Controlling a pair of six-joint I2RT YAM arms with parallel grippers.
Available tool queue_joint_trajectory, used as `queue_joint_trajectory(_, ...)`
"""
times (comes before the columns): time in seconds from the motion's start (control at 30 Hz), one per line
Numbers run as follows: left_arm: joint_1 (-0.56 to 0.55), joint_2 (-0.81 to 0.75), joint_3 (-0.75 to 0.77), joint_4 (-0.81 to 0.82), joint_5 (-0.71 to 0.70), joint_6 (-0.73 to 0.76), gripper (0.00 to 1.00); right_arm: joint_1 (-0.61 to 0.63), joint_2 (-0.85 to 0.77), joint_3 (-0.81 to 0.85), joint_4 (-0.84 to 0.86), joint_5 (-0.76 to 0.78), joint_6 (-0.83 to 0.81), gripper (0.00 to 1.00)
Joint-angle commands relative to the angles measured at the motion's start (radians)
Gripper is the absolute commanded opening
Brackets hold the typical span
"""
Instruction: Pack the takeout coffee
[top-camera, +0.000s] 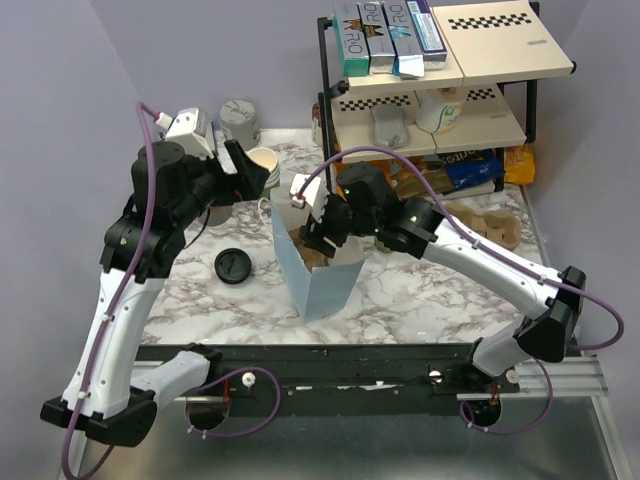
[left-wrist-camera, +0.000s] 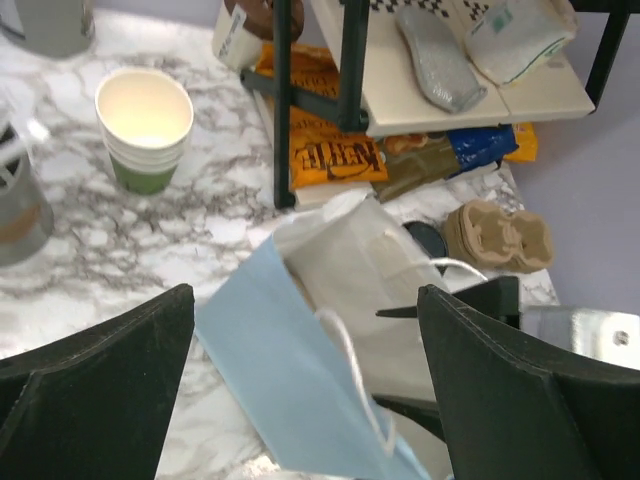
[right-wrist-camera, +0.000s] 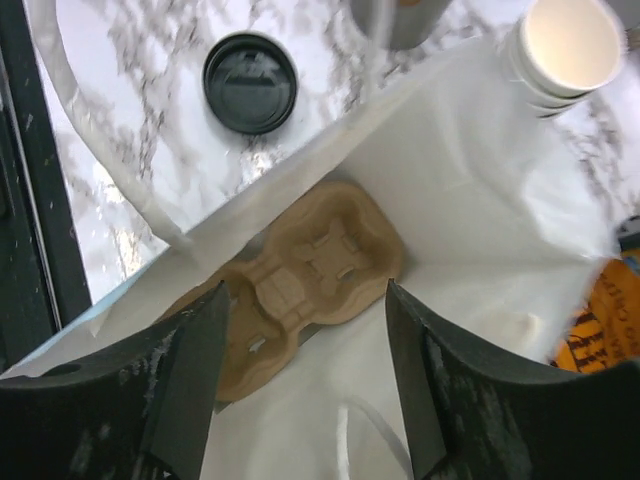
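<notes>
A light blue paper bag (top-camera: 318, 275) stands open in the middle of the marble table (top-camera: 420, 290). A brown cardboard cup carrier (right-wrist-camera: 310, 270) lies at the bottom of the bag. My right gripper (top-camera: 318, 238) hangs over the bag's mouth, open, with nothing between its fingers (right-wrist-camera: 200, 350). My left gripper (top-camera: 242, 172) is left of the bag, near a stack of lidless cups (left-wrist-camera: 145, 125), and is open and empty (left-wrist-camera: 305, 300). A dark round rim (left-wrist-camera: 428, 238) peeks out behind the bag; I cannot tell whether it is the takeout coffee. The right arm hides that spot from above.
A loose black lid (top-camera: 232, 266) lies left of the bag. Grey containers (top-camera: 240, 120) stand at the back left. A black-framed shelf (top-camera: 430, 100) with boxes and snack packets fills the back right. Spare cardboard carriers (top-camera: 492, 226) lie in front of it.
</notes>
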Motion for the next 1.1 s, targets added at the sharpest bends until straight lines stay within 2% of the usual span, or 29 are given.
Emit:
queue_joint_trajectory(0.0,0.004,0.115,0.079,0.043,0.047,0.140,0.99,0.006,-0.074,0.061,0.056,0.126,0.086,0.75)
queue_joint_trajectory(0.1,0.004,0.168,0.102,0.095,0.122,0.259,0.99,0.005,-0.107,0.088,0.075,0.232,0.175,0.81)
queue_joint_trajectory(0.13,0.004,0.181,0.099,0.106,0.203,0.301,0.99,0.005,-0.135,0.089,0.079,0.252,0.201,0.82)
queue_joint_trajectory(0.17,0.004,0.191,0.088,0.114,0.235,0.386,0.99,0.005,-0.153,0.078,0.079,0.272,0.239,0.83)
queue_joint_trajectory(0.27,0.004,0.236,0.035,0.149,0.332,0.493,0.99,0.005,-0.236,0.028,0.095,0.329,0.295,0.87)
queue_joint_trajectory(0.3,0.004,0.253,0.024,0.158,0.354,0.580,0.99,0.006,-0.255,-0.007,0.099,0.350,0.309,0.90)
queue_joint_trajectory(0.37,0.004,0.276,0.005,0.161,0.387,0.634,0.99,0.006,-0.313,-0.046,0.107,0.367,0.348,0.92)
queue_joint_trajectory(0.47,0.004,0.352,0.065,0.125,0.432,0.718,0.99,0.005,-0.379,-0.116,0.112,0.369,0.390,0.94)
queue_joint_trajectory(0.57,-0.001,0.444,0.137,0.014,0.435,0.789,0.99,0.005,-0.417,-0.182,0.113,0.399,0.430,0.96)
queue_joint_trajectory(0.7,-0.019,0.509,0.154,-0.038,0.492,0.855,0.97,0.003,-0.469,-0.244,0.113,0.474,0.450,0.98)
queue_joint_trajectory(0.8,-0.041,0.537,0.156,-0.038,0.471,0.858,0.86,0.003,-0.486,-0.271,0.105,0.501,0.468,0.98)
queue_joint_trajectory(0.9,-0.041,0.552,0.162,-0.043,0.464,0.843,0.59,0.005,-0.511,-0.291,0.104,0.504,0.478,0.98)
queue_joint_trajectory(0.93,-0.044,0.551,0.163,-0.046,0.469,0.838,0.41,0.003,-0.522,-0.296,0.102,0.504,0.478,0.97)
queue_joint_trajectory(1.0,-0.045,0.535,0.160,-0.022,0.464,0.802,0.24,0.003,-0.531,-0.305,0.101,0.496,0.484,0.97)
queue_joint_trajectory(1.03,-0.047,0.526,0.154,-0.005,0.463,0.782,0.12,0.003,-0.535,-0.308,0.099,0.492,0.484,0.97)
queue_joint_trajectory(1.07,-0.050,0.517,0.148,0.014,0.434,0.757,0.07,0.003,-0.540,-0.310,0.098,0.487,0.482,0.97)
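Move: The paper bag's far-left rim, where the left fingers will shut, lies about 8 cm ahead, 9 cm to the right and 13 cm below the left hand. The cup stack stands some 20 cm ahead, 2 cm to the right and 28 cm down. From the right hand, the lidded coffee cup stands roughly 9 cm ahead, 16 cm right and 17 cm below; the cup holder in the bag is about 3 cm ahead, 3 cm left and 18 cm below. The left hand swings down about 13 cm, also right and forward, to the bag's far-left rim, turning some 45 degrees clockwise with its left side rising, and its wide-open fingers close at the end to pinch the paper edge. Meanwhile the empty right hand lifts out of the bag's mouth and goes about 12 cm right, rising about as far before sinking back some 5 cm, turning clockwise and opening wider, to end above and on the near-left side of the lidded coffee cup. ##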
